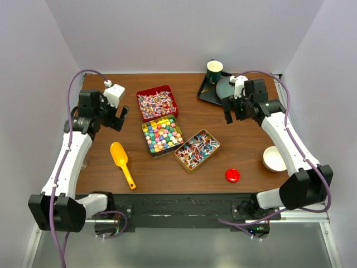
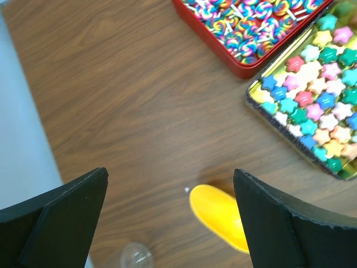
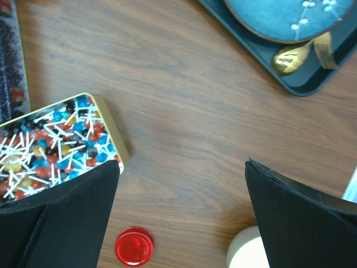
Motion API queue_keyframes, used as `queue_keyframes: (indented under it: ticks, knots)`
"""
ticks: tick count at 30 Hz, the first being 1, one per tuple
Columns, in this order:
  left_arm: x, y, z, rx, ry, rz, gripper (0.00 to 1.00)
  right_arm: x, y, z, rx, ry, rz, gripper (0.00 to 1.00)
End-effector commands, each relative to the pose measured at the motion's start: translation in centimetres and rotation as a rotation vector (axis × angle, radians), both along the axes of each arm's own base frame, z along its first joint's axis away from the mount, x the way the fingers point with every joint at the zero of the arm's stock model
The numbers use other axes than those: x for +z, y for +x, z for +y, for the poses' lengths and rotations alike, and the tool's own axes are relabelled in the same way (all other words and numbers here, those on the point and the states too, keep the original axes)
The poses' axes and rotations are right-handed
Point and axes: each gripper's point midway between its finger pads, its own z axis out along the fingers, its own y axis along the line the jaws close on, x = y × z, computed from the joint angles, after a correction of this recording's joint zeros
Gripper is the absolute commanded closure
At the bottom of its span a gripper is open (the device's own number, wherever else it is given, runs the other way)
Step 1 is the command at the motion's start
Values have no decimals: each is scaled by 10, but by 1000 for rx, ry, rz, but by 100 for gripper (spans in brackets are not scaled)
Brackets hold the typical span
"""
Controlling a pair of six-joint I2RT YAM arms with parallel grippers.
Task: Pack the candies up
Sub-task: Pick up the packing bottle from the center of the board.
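Observation:
The candies lie in three open tins mid-table: rainbow-coloured swirls [image 1: 156,103] in a red tin [image 2: 243,69], bright stars [image 1: 160,135] in a gold tin [image 2: 254,101], and red-blue pieces [image 1: 196,148] in another gold tin [image 3: 114,134]. My left gripper [image 1: 118,118] hangs open to the left of the red tin, above bare wood; in the left wrist view its jaws [image 2: 170,184] hold nothing. My right gripper [image 1: 237,114] hangs open at the back right, by the black tray, also with nothing between its fingers [image 3: 181,167].
A yellow scoop [image 1: 121,162] lies front left, its bowl [image 2: 220,215] below my left gripper. A red round lid [image 1: 232,175] and a white bowl [image 1: 274,158] sit front right. The black tray [image 1: 207,94] at the back right carries a teal plate [image 3: 279,17], a gold spoon [image 3: 289,57] and a cup [image 1: 215,70].

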Motion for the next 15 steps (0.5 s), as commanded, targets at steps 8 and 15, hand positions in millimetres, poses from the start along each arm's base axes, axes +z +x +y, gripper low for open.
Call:
queue_keyframes:
  ticks: [8, 15]
  knots:
    - [61, 12, 107, 7, 133, 24, 2, 17, -20, 42, 303, 108, -1, 1]
    - [71, -23, 145, -76, 148, 192, 9, 24, -22, 68, 371, 198, 12, 2]
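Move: The clear packing bottle stands at the board's left edge, about 18 cm to the left hand's left, 8 cm back and some 14 cm below. The yellow scoop lies 9 cm back and about 1 cm right of that hand, the star-candy box 16 cm right and 4 cm ahead, both roughly 20 cm down. From the right hand the bottle is about 60 cm left and 10 cm back; the lollipop box is 11 cm left, 4 cm back. Out over the board's left edge goes the open, empty left hand, about 15 cm left and 7 cm up, mostly rising first, its left side lifting some 10 degrees as it closes sideways on the bottle. The right hand, also open, drifts some 5 cm left and a little back towards the lollipop box, turning about 15 degrees counter-clockwise. ##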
